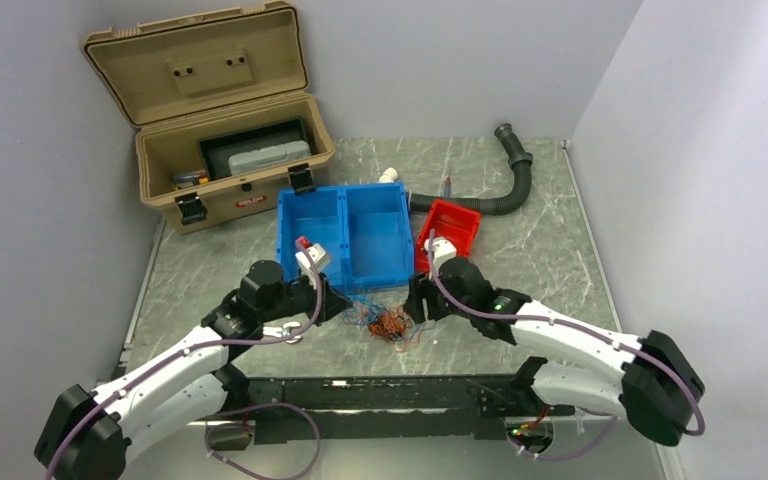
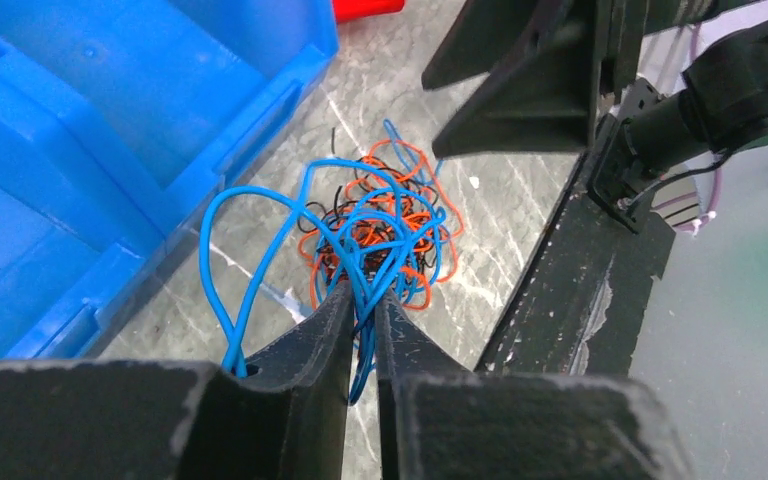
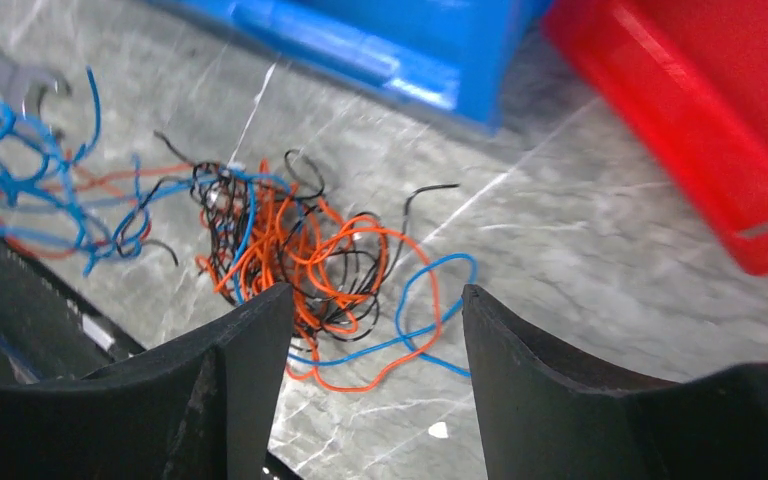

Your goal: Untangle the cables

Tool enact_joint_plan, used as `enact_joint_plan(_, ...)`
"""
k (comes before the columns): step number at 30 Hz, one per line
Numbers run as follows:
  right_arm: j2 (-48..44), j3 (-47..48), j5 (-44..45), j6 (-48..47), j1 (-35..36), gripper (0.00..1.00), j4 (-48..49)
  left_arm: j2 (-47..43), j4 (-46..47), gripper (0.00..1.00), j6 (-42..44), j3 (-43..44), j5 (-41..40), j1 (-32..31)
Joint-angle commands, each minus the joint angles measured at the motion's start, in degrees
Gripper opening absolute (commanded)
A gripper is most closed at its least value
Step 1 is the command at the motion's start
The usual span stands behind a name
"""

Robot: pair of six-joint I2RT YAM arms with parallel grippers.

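Observation:
The cables (image 1: 390, 322) are a small tangle of thin blue, orange and black wires on the marble table in front of the blue bin. My left gripper (image 2: 364, 292) is shut on several blue strands of the cables (image 2: 380, 225), which loop out of its jaws toward the tangle. My right gripper (image 3: 374, 292) is open just above the table, its jaws wide apart, with the orange and black clump of the cables (image 3: 305, 250) lying just beyond its fingertips. In the top view the left gripper (image 1: 345, 303) and right gripper (image 1: 415, 302) flank the tangle.
A blue two-compartment bin (image 1: 345, 235) and a red bin (image 1: 450, 230) stand just behind the tangle. A tan toolbox (image 1: 230, 150) is open at the back left. A black corrugated hose (image 1: 505, 190) lies at the back. A black rail (image 1: 380, 392) runs along the near edge.

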Motion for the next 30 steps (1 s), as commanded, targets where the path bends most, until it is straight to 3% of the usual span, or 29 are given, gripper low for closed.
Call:
enact_joint_plan(1, 5.19, 2.03, -9.18, -3.64, 1.18, 0.64, 9.51, -0.73, -4.02, 0.21, 1.51, 1.80, -4.43, -0.33)
enact_joint_plan(4, 8.95, 2.72, -11.42, -3.94, 1.69, 0.64, 11.28, -0.50, -6.68, 0.32, 0.37, 2.18, -6.89, -0.32)
enact_joint_plan(8, 14.02, 4.25, -9.45, -3.18, 2.51, 0.65, 10.36, 0.24, -7.16, 0.70, -1.80, 1.59, -5.97, -0.68)
enact_joint_plan(10, 16.65, 4.84, -9.06, -2.79, 2.87, 0.66, 9.85, 0.53, -6.76, 0.77, -3.01, 0.83, -5.51, -1.47)
enact_joint_plan(13, 20.04, 5.39, -8.26, -1.82, 3.44, 0.64, 9.57, 2.00, -6.17, 0.79, -4.86, 0.23, -6.33, -3.00)
enact_joint_plan(15, 21.55, 5.42, -9.03, -1.18, 3.76, 0.57, 10.64, 4.01, -5.39, 0.78, -6.04, 0.06, -6.72, -4.01)
enact_joint_plan(17, 21.91, 5.16, -9.95, -0.49, 4.12, 0.38, 12.14, 6.09, -3.86, 0.76, -6.88, 0.19, -6.25, -5.00)
enact_joint_plan(19, 20.32, 4.84, -10.73, 0.28, 4.11, 0.11, 13.39, 7.82, -2.96, 0.75, -7.72, 0.80, -6.57, -6.10)
enact_joint_plan(21, 17.00, 4.08, -9.46, 1.31, 4.16, 0.00, 14.23, 8.68, -3.41, 0.75, -7.92, 1.89, -7.15, -6.62)
enact_joint_plan(30, -0.64, 2.99, -4.18, 3.29, 4.13, 0.00, 11.99, 2.90, -10.62, 0.82, -4.92, 7.23, -9.73, -6.83)
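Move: The orange and black cable tangle lies about 5 cm to the open right hand's left, a centimetre or so back and some 7 cm below. From that hand, the red bin is about 18 cm ahead and 7 cm right, the blue bin about 18 cm ahead and 15 cm left, both roughly 5 cm lower. From the left hand, still nipping the tangle's blue strands, the tangle is some 9 cm right, 2 cm ahead and 12 cm below. The right hand pinches the orange cables: it sinks about 6 cm and slides 5 cm left onto the tangle with fingers wide, shuts on them near the bottom, then hauls upward some 9 cm. Meanwhile the left hand opens to let go of the blue strands and sinks about 6 cm, drawing back slightly and tipping down some 15 degrees, then rises 2 cm, staying open. ##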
